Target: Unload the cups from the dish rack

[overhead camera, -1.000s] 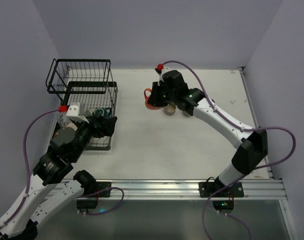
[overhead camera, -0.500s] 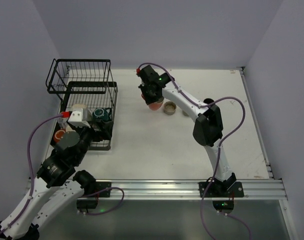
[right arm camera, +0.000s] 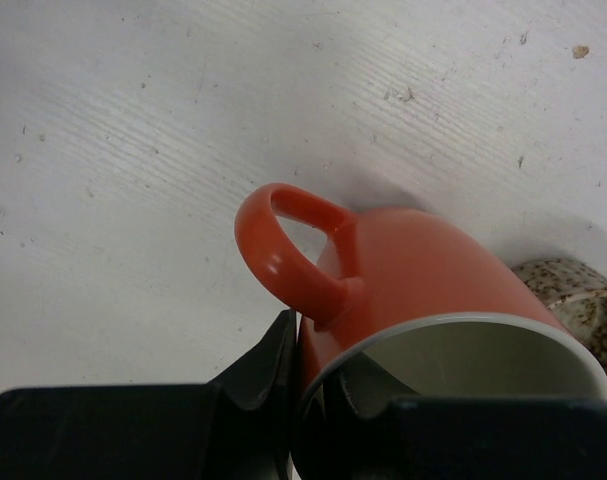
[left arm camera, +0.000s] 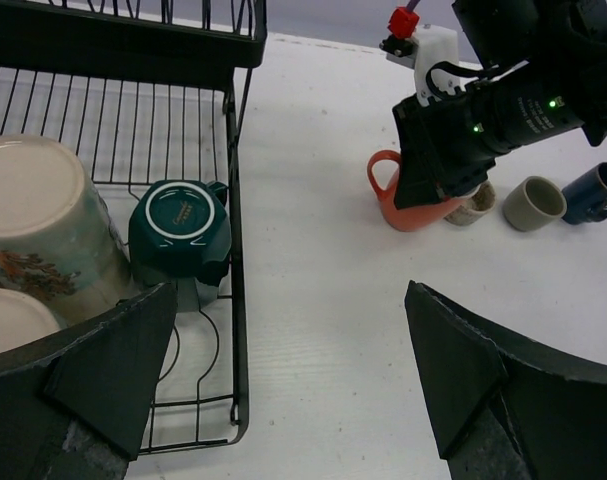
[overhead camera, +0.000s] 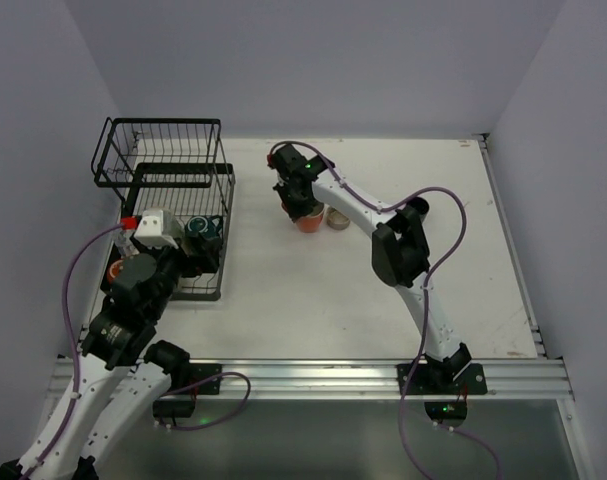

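Observation:
My right gripper (overhead camera: pixel 301 205) (right arm camera: pixel 318 400) is shut on the rim of an orange-red mug (overhead camera: pixel 308 222) (left arm camera: pixel 413 205) (right arm camera: pixel 423 270), one finger inside and one outside, next to the handle. The mug is down at the table, right of the black wire dish rack (overhead camera: pixel 163 160) (left arm camera: pixel 238 200). In the rack's lower tray a dark teal mug (overhead camera: pixel 201 228) (left arm camera: pixel 180 225) lies upside down beside two cream cups (left arm camera: pixel 38 215) (left arm camera: pixel 8 320). My left gripper (overhead camera: pixel 198 255) (left arm camera: pixel 283 380) hangs open over the rack's right edge, holding nothing.
A speckled beige cup (overhead camera: pixel 337 216) (left arm camera: pixel 475 205) (right arm camera: pixel 573 290) stands against the orange mug. Further right stand a grey-olive cup (left arm camera: pixel 533 203) and a dark blue cup (left arm camera: pixel 595 192). The rack's raised basket (overhead camera: pixel 158 135) is at the back left.
My right arm swung left and lowered the orange-red mug to the table beside the speckled cup. The left arm pulled back slightly, still open.

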You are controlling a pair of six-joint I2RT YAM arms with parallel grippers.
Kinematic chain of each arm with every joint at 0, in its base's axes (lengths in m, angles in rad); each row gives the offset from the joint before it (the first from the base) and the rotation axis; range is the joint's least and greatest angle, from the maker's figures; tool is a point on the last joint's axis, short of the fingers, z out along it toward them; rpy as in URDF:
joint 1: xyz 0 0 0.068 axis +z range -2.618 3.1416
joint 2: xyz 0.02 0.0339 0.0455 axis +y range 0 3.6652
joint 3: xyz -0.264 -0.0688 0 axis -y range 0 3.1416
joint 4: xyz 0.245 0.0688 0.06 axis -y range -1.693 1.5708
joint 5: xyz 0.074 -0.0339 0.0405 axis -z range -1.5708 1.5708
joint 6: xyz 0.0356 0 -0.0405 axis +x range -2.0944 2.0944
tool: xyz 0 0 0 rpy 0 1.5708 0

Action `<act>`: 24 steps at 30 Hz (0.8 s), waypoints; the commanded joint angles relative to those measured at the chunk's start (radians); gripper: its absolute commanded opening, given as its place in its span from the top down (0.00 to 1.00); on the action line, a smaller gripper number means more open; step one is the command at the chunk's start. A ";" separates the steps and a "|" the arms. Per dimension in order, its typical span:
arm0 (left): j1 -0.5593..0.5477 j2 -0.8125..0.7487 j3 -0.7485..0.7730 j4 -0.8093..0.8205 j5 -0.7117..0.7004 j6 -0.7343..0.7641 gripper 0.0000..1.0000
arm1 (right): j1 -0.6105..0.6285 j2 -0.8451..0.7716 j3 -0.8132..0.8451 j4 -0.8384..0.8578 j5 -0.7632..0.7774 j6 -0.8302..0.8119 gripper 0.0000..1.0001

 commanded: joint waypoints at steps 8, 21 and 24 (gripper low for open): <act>0.014 0.016 0.002 0.028 -0.027 0.026 0.00 | 0.004 -0.015 0.043 0.010 0.001 -0.049 0.65; 0.014 0.085 0.119 -0.179 -0.326 -0.144 0.00 | 0.002 -0.334 -0.212 0.273 -0.117 -0.003 0.01; 0.014 0.093 0.167 -0.259 -0.423 -0.210 0.00 | 0.004 -0.440 -0.318 0.342 -0.168 0.011 0.01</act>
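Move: The orange cup is already in the right fingers, pinched by its left wall; its middle is about 4 cm to the right of that hand and 3 below. The speckled cup stands roughly 13 cm right of the hand, the grey cup 23 right and 2 back. From the left hand the teal cup in the rack is some 13 cm ahead, 5 left and 19 below, with the floral cup 10 cm left of it; the white-bottomed cup is 5 ahead and 17 left of the hand. Straight up, about 8 cm, goes the right hand once its fingers have opened wide and let go of the orange cup's wall; it tilts some 15 degrees as it leaves. Meanwhile the left hand, empty and wide open, shifts about 5 cm left towards the teal cup above the rack, swinging counter-clockwise and tipping slightly down. ##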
